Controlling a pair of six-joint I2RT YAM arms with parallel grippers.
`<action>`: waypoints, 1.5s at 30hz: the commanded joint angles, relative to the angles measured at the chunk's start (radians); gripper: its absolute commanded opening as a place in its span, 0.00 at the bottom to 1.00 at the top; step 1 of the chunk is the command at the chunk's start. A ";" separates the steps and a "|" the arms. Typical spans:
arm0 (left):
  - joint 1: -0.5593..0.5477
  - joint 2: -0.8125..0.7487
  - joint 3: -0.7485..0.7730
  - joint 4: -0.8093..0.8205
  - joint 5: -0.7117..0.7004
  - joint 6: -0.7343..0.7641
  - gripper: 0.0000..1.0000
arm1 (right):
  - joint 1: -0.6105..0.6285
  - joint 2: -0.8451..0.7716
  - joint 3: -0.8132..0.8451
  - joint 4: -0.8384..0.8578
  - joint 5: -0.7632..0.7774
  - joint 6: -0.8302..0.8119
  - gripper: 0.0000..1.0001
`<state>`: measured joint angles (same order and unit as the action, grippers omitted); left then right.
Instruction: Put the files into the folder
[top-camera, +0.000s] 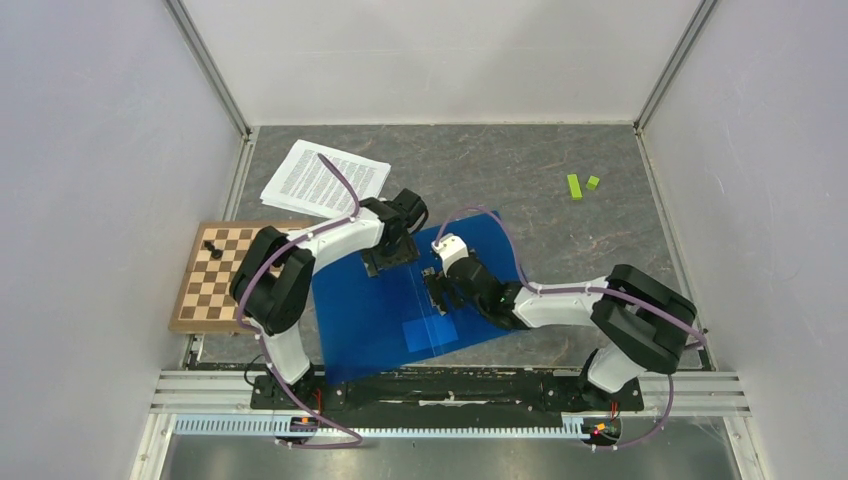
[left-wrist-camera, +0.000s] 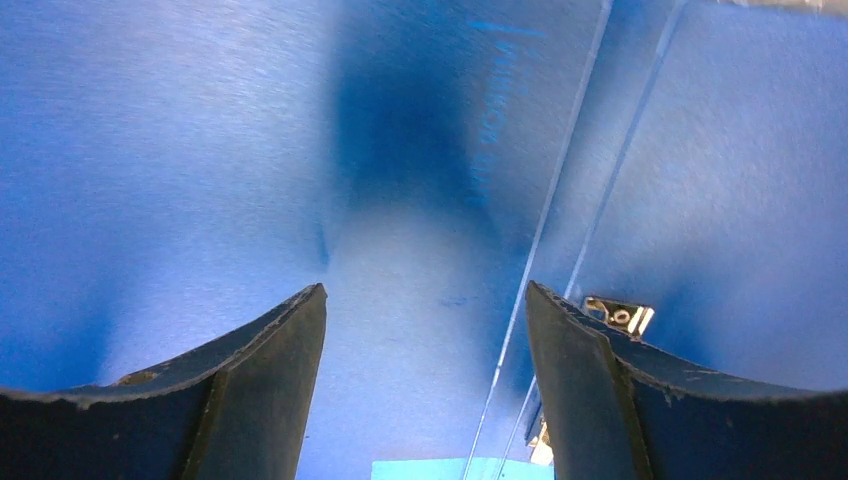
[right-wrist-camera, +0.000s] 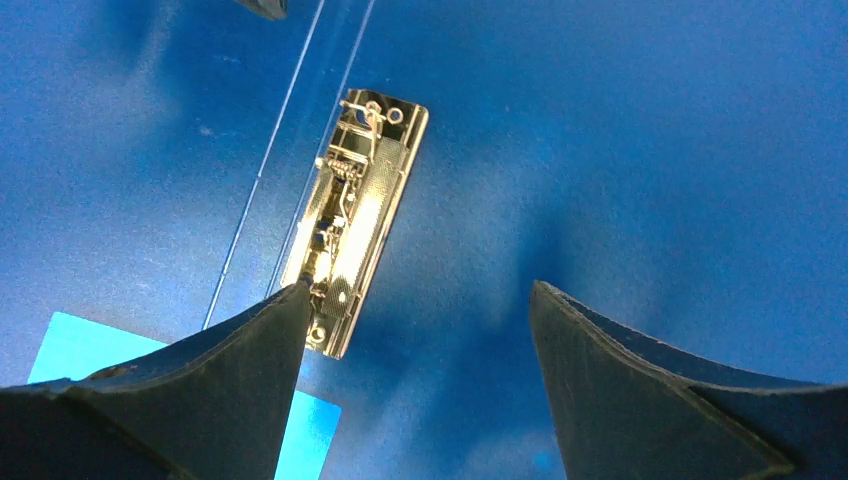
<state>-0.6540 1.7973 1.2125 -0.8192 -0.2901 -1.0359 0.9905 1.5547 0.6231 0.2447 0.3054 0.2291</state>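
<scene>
The folder (top-camera: 360, 320) lies spread open and flat in the middle of the table, its blue inside facing up. Its metal clip (right-wrist-camera: 355, 215) runs beside the spine crease. The files (top-camera: 325, 180), a stack of white printed sheets, lie on the table just beyond the folder's far left corner. My left gripper (top-camera: 388, 258) hovers low over the folder's left half, open (left-wrist-camera: 425, 290), with only blue plastic between its fingers. My right gripper (top-camera: 437, 292) is over the spine area, open (right-wrist-camera: 420, 285), its left finger just over the clip's near end, holding nothing.
A wooden chessboard (top-camera: 215, 275) with a black piece (top-camera: 211, 246) lies at the left, next to the folder. Two small green blocks (top-camera: 580, 185) sit at the far right. A pale label (top-camera: 430, 332) shows through the folder near its front edge. Walls enclose three sides.
</scene>
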 joint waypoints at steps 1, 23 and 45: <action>0.034 -0.055 0.056 -0.049 -0.033 0.070 0.80 | 0.014 0.040 0.061 0.003 0.016 -0.020 0.83; 0.034 -0.073 0.098 -0.072 -0.048 0.096 0.82 | 0.058 -0.016 0.143 -0.195 0.157 0.214 0.87; -0.007 -0.052 0.108 -0.092 -0.116 0.019 0.82 | 0.126 0.003 -0.107 0.081 0.161 0.042 0.19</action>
<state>-0.6102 1.7584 1.3064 -0.9047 -0.3435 -0.9600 1.1217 1.6371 0.6697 0.2153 0.5270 0.3824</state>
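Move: The folder's metal clip lies under my open right fingers: its middle is about 3 cm to the left, 1 cm ahead and 2 cm below that hand. The light blue pocket is some 10 cm back and 4 cm left of my right hand. From my left hand the clip's middle is roughly 6 cm back, 9 cm right and 4 cm down; the files are 19 cm ahead and 15 cm left. I shift my right hand about 2.5 cm left and most of the way back, lift it 2 cm and carry it left again, then lower it some 3 cm and close the fingers over the near end of the clip, turning clockwise and easing back to the right as they shut. My left hand, still open, rises about 4 cm over the folder, drifting slightly forward and left. ##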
